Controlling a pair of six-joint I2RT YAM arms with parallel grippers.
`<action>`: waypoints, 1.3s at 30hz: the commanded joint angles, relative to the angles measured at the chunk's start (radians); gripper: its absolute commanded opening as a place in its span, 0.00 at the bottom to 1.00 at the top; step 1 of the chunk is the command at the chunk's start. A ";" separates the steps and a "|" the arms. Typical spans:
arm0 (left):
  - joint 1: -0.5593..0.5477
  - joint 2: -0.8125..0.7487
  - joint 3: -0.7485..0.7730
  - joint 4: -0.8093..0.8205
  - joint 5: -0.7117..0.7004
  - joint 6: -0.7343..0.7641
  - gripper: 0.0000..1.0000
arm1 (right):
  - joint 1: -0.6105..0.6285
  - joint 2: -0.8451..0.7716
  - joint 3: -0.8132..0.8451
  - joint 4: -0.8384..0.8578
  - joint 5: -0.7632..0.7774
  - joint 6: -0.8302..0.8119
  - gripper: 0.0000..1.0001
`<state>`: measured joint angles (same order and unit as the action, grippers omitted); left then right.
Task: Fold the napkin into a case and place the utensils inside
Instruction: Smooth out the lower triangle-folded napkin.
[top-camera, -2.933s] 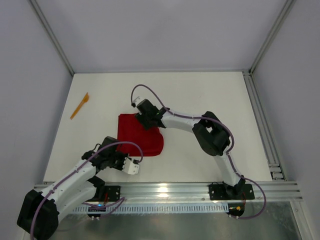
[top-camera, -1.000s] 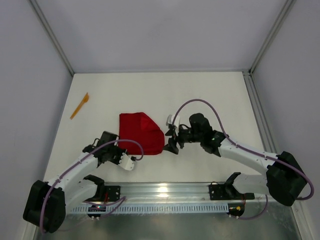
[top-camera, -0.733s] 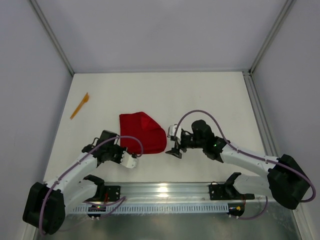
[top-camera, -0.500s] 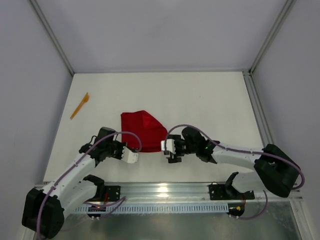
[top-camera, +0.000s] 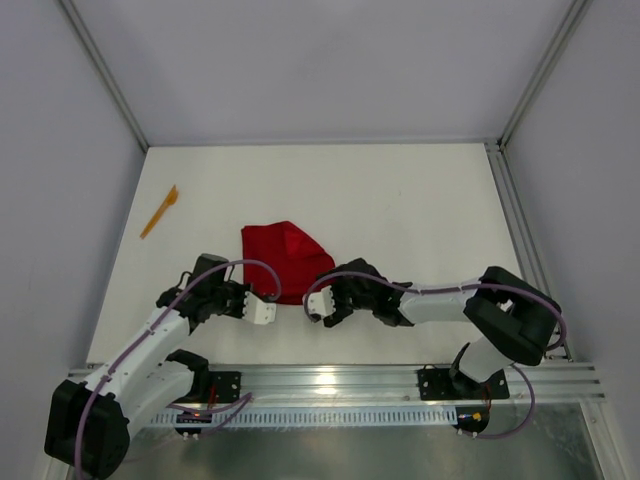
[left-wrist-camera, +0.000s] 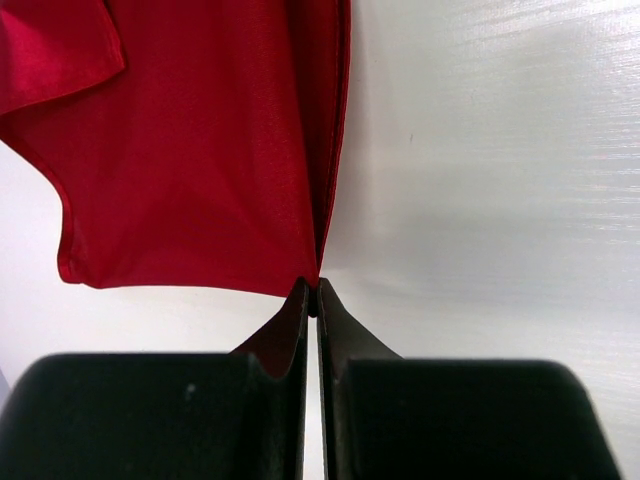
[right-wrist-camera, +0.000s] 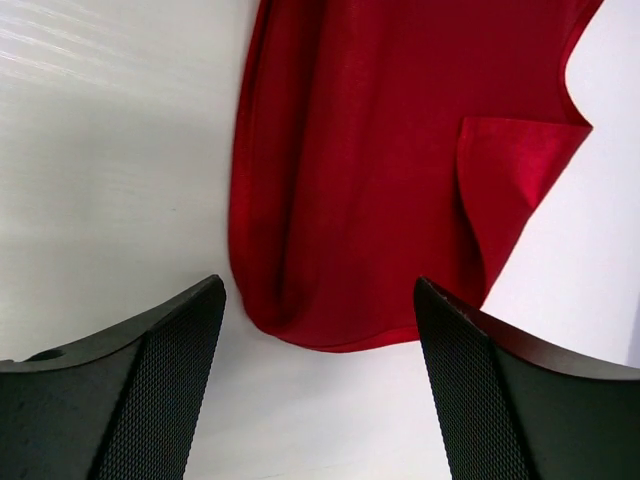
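The red napkin (top-camera: 285, 258) lies loosely folded on the white table, its layers uneven and one flap turned over. My left gripper (top-camera: 268, 303) is at its near left corner, and in the left wrist view the jaws (left-wrist-camera: 312, 292) are shut on that corner of the napkin (left-wrist-camera: 200, 150). My right gripper (top-camera: 318, 298) stands open just in front of the cloth's rounded near right edge. In the right wrist view the napkin (right-wrist-camera: 380, 180) ends between the two fingertips of that gripper (right-wrist-camera: 318, 292), without touching them. One orange utensil (top-camera: 160, 210) lies far left, away from both grippers.
The white table (top-camera: 420, 200) is bounded by grey walls and metal rails on the left, right and back. A metal rail (top-camera: 330, 378) with both arm bases runs along the near edge.
My left gripper has shut on the napkin's near corner. My right arm has swung from the napkin's far side down to its near edge, with jaws open.
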<state>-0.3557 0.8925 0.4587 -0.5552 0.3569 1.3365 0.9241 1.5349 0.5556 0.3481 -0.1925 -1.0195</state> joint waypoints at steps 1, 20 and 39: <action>0.011 -0.009 0.028 0.008 0.039 -0.016 0.00 | 0.009 0.059 0.012 -0.044 0.071 -0.077 0.80; 0.041 -0.006 0.057 0.023 0.059 -0.074 0.00 | 0.053 0.175 0.121 -0.342 0.228 -0.136 0.51; 0.049 -0.018 -0.003 -0.029 0.044 -0.016 0.00 | 0.051 0.120 0.201 -0.414 0.145 0.036 0.03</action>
<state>-0.3180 0.8837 0.4736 -0.5659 0.3969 1.2713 0.9779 1.6684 0.7475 0.0925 -0.0025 -1.0645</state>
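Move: The napkin's near-right corner lies just under my open right fingers, about 2 cm ahead, level left-right, and 2 cm down. The folded triangle flap is some 11 cm ahead of that hand, 2 cm left and 3 cm below. The near-left corner, pinched and raised by my left hand, is about 14 cm to the right hand's left, level ahead, 1 cm higher. From my left hand, the near-right corner sits about 14 cm right, level ahead, and 4 cm lower. I reach my right hand forward over the near-right corner and then down, roughly 2.5 cm forward and 2 cm lower, tipping the fingers some 15 degrees steeper as they close and pinch the corner; then I draw it back about 1 cm. My left hand stays nearly in place, keeping its pinch on the near-left corner. ##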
